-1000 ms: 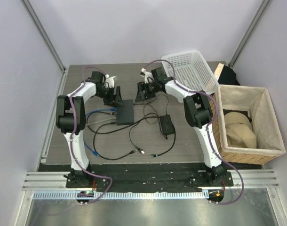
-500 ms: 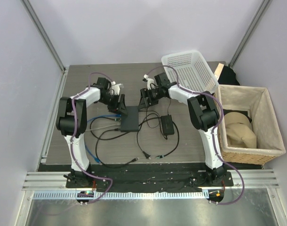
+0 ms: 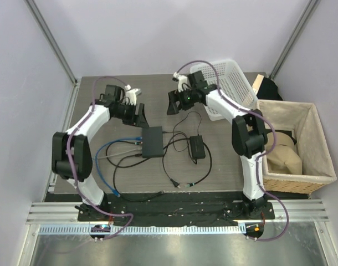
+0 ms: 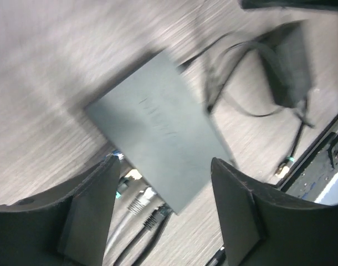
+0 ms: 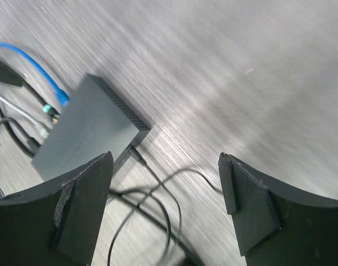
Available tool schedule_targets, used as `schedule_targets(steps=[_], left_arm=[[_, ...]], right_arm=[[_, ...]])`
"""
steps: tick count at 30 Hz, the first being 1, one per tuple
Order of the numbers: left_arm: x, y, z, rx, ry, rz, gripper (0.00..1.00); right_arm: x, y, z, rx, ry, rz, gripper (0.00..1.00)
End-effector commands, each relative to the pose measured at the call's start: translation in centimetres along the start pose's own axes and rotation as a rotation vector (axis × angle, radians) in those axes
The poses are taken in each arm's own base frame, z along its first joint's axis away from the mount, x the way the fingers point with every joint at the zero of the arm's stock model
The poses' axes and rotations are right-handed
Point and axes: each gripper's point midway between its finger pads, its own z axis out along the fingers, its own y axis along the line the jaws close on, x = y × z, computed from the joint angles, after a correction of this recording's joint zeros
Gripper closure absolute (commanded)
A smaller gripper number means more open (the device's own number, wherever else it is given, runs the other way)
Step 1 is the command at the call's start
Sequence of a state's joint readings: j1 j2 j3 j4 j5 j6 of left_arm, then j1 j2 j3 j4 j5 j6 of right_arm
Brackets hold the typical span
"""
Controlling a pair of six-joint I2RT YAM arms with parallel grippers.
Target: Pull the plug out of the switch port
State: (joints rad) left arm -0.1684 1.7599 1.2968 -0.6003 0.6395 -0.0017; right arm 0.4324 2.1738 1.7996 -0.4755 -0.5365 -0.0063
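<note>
The flat dark-grey switch (image 3: 153,141) lies mid-table. Blue, grey and black cables plug into its left edge (image 3: 137,145). A thin black plug (image 5: 137,155) sits in its right edge. In the left wrist view the switch (image 4: 163,127) lies below the jaws, with the plugs (image 4: 144,202) along its near edge. My left gripper (image 3: 140,116) is open and empty, above and behind the switch's far-left corner. My right gripper (image 3: 172,105) is open and empty, farther back to the right. In the right wrist view the switch (image 5: 86,136) is at left.
The black power brick (image 3: 196,147) lies right of the switch, with loose black cables looping toward the front edge. A white plastic basket (image 3: 224,83) stands at the back right. A wicker basket (image 3: 291,144) stands off the table's right side.
Both grippers closed in on the switch, then drew back up and away from it. The switch slid a little toward the front right and the cables shifted with it.
</note>
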Motion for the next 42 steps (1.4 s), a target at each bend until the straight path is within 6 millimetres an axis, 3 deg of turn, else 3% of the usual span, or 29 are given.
schedule_targets(steps=[1, 4, 5, 6, 10, 13, 16, 20, 24, 27, 32, 42], left_arm=[[-2.2, -4.0, -1.7, 0.027, -0.058, 0.147, 0.37], [-0.9, -3.7, 0.0, 0.050, 0.001, 0.004, 0.53], [-0.6, -3.8, 0.5, 0.069, 0.015, -0.023, 0.64], [-0.2, -3.7, 1.1, 0.081, 0.027, -0.048, 0.69], [1.4, -2.3, 3.2, 0.082, 0.084, -0.111, 0.82], [1.5, -1.2, 4.0, 0.046, 0.094, -0.130, 0.92], [1.5, -1.1, 4.3, 0.043, 0.120, -0.171, 0.93], [3.1, 1.1, 6.4, -0.014, 0.173, -0.231, 0.94], [4.1, 3.0, 6.5, -0.117, 0.200, -0.239, 0.95], [5.7, 3.6, 6.9, -0.140, 0.233, -0.267, 0.95], [7.2, 4.7, 7.1, -0.186, 0.264, -0.268, 0.95], [9.4, 5.0, 8.6, -0.178, 0.320, -0.341, 0.97]], right_arm=[[-7.0, 1.3, -8.4, 0.072, -0.174, -0.129, 0.14], [-7.0, 0.6, -9.5, 0.103, -0.175, -0.181, 0.17], [-7.0, 0.6, -9.7, 0.101, -0.174, -0.210, 0.21], [-6.8, 0.7, -9.6, 0.095, -0.167, -0.250, 0.23], [-6.2, 0.7, -9.6, 0.108, -0.152, -0.276, 0.23], [-5.1, 0.7, -9.4, 0.108, -0.131, -0.289, 0.23], [-4.2, 0.8, -8.6, 0.119, -0.105, -0.288, 0.23], [-2.4, 1.1, -7.5, 0.108, -0.059, -0.304, 0.22], [-0.6, 2.4, -6.9, 0.041, -0.001, -0.356, 0.21], [0.5, 2.4, -6.4, 0.014, 0.045, -0.399, 0.22], [1.8, 3.4, -5.7, -0.073, 0.069, -0.481, 0.30], [4.5, 2.8, -1.1, -0.074, 0.197, -0.686, 0.42]])
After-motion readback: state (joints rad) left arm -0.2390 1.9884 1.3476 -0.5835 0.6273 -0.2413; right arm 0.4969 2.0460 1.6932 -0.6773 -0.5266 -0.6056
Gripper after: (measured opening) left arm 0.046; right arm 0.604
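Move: The left hand is over the switch's far end, with the middle of the switch about 8 cm below, 4 cm to its right and 3 cm back. The blue plug on the switch's left side lies roughly 2 cm back, 2 cm left and 9 cm down. For the right hand, the thin power plug on the switch's right side is some 5 cm back, 4 cm left and 8 cm below; the power adapter lies about 11 cm back and 9 cm right. The left hand brings its fingertips onto the switch's top near the middle and presses down: it first lifts about 5 cm while shifting right and closing its open fingers, then sinks some 11 cm and holds there, shut. The right hand climbs about 11 cm and to the right, comes back down, and draws back around 5 cm off the switch's cabled right side, turning counter-clockwise some 25 degrees with the fingers narrowing but open. ##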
